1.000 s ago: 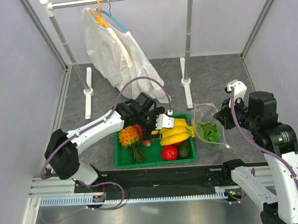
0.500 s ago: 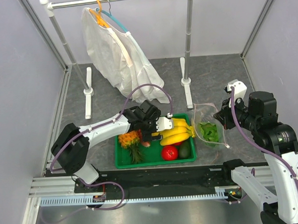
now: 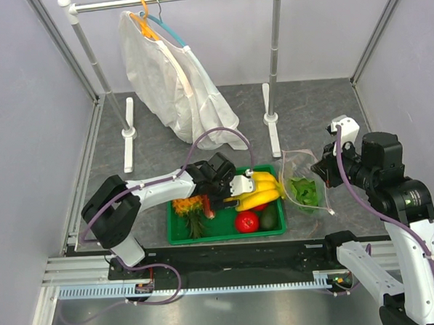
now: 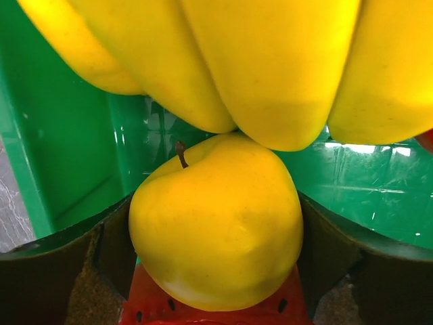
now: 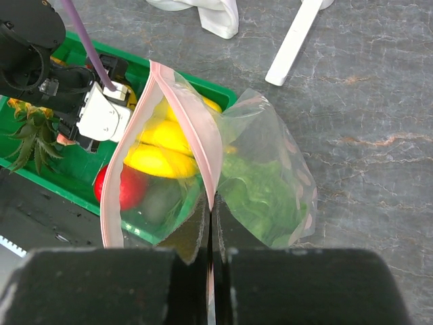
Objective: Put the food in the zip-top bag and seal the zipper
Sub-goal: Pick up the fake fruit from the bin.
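Note:
In the left wrist view, a round yellow fruit [image 4: 216, 220] with a brown stem fills the gap of my left gripper [image 4: 215, 237], and both dark fingers [image 4: 111, 250] press its sides. It rests low in the green tray [image 3: 178, 234], beside the banana bunch [image 4: 270, 61]. A red tomato [image 3: 246, 221] lies at the tray's front. My right gripper [image 5: 210, 223] is shut on the pink zipper [image 5: 196, 128] of the zip-top bag [image 5: 270, 156], holding its mouth open toward the tray. The green lettuce [image 5: 260, 196] is inside the bag.
The tray also holds an orange pineapple [image 3: 190, 207], a dark avocado [image 3: 268, 216] and a red seeded slice [image 4: 210, 311] under the fruit. A white garment [image 3: 173, 85] hangs on a rack at the back, with its white feet [image 3: 272, 123] on the grey table.
My left gripper has dropped toward the near side into the tray, beside the bananas, and its fingers have narrowed onto the yellow fruit. The right arm and the bag have stayed still.

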`<action>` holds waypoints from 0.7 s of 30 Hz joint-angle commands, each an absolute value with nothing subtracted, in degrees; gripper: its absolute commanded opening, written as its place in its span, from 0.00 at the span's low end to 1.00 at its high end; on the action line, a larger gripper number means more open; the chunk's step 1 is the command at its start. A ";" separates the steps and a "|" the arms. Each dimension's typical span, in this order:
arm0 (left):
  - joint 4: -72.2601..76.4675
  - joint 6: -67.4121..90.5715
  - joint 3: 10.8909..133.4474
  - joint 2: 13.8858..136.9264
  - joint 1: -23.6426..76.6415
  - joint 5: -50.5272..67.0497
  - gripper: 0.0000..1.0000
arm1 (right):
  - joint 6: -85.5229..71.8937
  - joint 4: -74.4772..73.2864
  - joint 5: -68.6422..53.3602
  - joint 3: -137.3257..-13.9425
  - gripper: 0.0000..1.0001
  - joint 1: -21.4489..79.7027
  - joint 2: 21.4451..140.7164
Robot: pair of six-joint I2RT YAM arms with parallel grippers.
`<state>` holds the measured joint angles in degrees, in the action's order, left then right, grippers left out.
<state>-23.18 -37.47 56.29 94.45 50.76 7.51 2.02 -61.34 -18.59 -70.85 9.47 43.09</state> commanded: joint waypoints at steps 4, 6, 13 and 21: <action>-27.32 -35.51 57.66 85.97 50.62 6.41 0.71 | 0.97 -60.64 -18.11 -71.46 0.00 9.40 43.33; -30.31 -35.68 57.66 82.55 50.62 6.59 0.68 | 0.79 -60.56 -17.93 -71.46 0.00 9.40 43.42; -36.29 -34.55 63.25 75.60 48.87 10.79 0.57 | 0.09 -59.94 -17.93 -71.37 0.00 9.40 43.77; -33.76 -22.34 88.22 79.79 52.82 29.33 0.60 | -2.46 -58.98 -18.28 -71.72 0.00 9.32 44.38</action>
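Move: The yellow apple is already shut between my left fingers. The zip-top bag's mouth waits about 20 cm to my left hand's right, level with it fore and aft and some 14 cm higher. The bananas' middle is 9 cm right and 1 cm back, the tomato 7 cm right and 9 cm back, the watermelon slice 4 cm left and 2 cm back. From my right hand, the bag mouth's middle lies roughly 4 cm left, 1 cm back and 8 cm down. I lift the yellow apple straight up out of the green bin with my left hand, about 20 cm and gathering speed. I first ease a couple of centimetres left, off the bananas, then swing back right towards the bag, tilting my fingers some 20 degrees up that way and keeping the grip. My right hand stays put, still pinching the bag's rim. ##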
